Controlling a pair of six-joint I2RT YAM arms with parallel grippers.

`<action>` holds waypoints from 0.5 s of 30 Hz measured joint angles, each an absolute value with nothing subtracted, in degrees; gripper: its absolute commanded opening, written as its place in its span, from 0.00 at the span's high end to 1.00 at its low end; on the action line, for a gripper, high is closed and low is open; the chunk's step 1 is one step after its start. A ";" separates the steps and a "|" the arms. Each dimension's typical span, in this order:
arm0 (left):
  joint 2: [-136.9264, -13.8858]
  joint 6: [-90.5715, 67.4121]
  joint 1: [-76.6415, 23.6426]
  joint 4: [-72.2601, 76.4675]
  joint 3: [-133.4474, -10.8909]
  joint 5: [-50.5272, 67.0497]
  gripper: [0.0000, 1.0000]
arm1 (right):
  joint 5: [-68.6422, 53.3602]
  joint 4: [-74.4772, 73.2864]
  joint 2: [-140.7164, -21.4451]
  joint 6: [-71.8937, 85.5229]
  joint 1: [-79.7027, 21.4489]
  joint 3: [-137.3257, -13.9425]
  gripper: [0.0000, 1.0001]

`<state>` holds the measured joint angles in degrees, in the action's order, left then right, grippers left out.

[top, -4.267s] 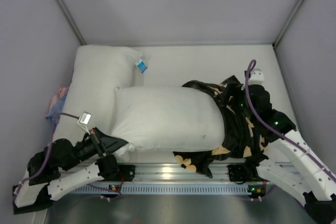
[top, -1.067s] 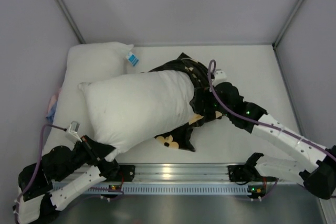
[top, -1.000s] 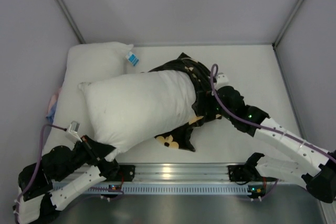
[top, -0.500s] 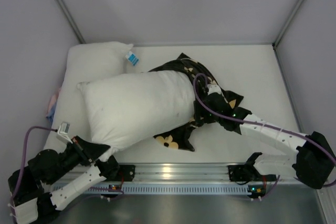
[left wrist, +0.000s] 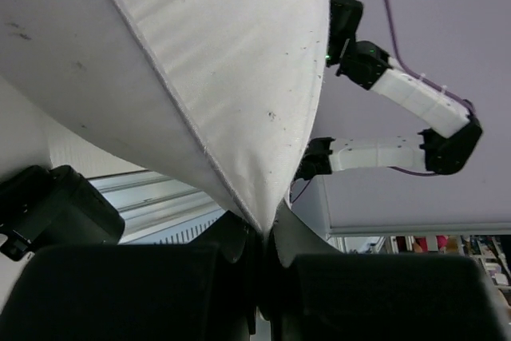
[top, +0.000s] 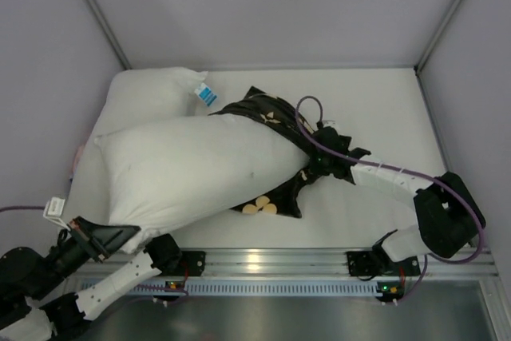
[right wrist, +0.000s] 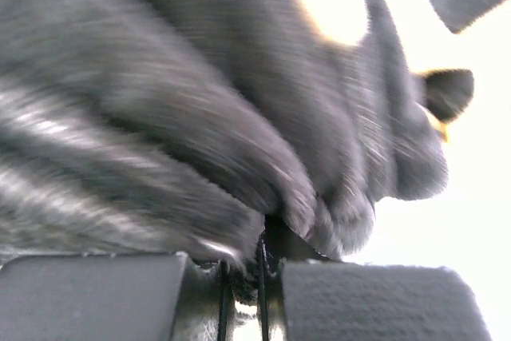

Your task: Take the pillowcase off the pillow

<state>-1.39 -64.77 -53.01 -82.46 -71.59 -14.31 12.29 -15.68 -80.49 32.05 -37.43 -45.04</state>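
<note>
The white pillow lies slantwise across the table, its near-left corner pinched in my shut left gripper. In the left wrist view the pillow tapers down into the closed left gripper. The black pillowcase with tan shapes wraps only the pillow's right end and bunches under it. My right gripper sits at that bunched edge. In the right wrist view the pillowcase fills the frame, blurred, and the right gripper is shut on a fold of it.
A second white pillow lies at the back left, with a blue-white tag by its corner. A bit of pink-blue cloth shows at the left wall. The metal rail runs along the near edge.
My right gripper slid left onto the pillowcase and shut on it. My left arm drew back toward the near left with the pillow corner, and the pillow stretched out further from the cover.
</note>
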 measured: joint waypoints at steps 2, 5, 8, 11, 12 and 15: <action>-1.93 -64.55 -53.01 -83.68 -76.18 -14.72 1.00 | 9.56 -14.66 -81.95 32.23 -32.95 -45.08 1.00; -2.09 -64.42 -53.01 -84.82 -83.64 -16.25 1.00 | 7.46 -12.71 -83.88 32.16 -26.15 -45.12 1.00; -1.74 -64.34 -53.01 -84.90 -88.86 -16.97 1.00 | 6.96 -12.64 -84.58 31.94 -20.10 -45.10 1.00; -0.97 -64.36 -53.01 -84.93 -89.82 -16.95 1.00 | 7.01 -13.21 -84.62 31.09 -16.05 -45.10 1.00; -0.86 -64.38 -53.01 -84.93 -89.43 -16.88 1.00 | 7.01 -13.32 -84.60 30.76 -15.31 -45.06 0.99; -0.73 -64.40 -52.99 -84.66 -86.80 -16.95 1.00 | 5.89 -13.08 -84.14 29.54 -14.74 -44.84 0.90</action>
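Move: The pillowcase is bunched round the pillow's right end, its middle some 8 cm left of and 4 cm ahead of the right hand, at about its height. Clear table lies about 17 cm to that hand's right and 4 ahead. From the left hand, high on the pillow's near corner, the pillow's middle is roughly 22 cm ahead, 11 right and 14 below, and the other pillow about 24 ahead, 4 left and 26 below. The bunched pillowcase, still pinched in the right hand's shut fingers, is hauled about 10 cm to the right and 5 forward, away from the pillow, that hand turning some 15 degrees clockwise before stopping. Against this pull the left hand keeps its pinch on the pillow corner and draws it quickly up and left about 6 cm each and a little back, fingertips tipping up, then eases down slightly. ##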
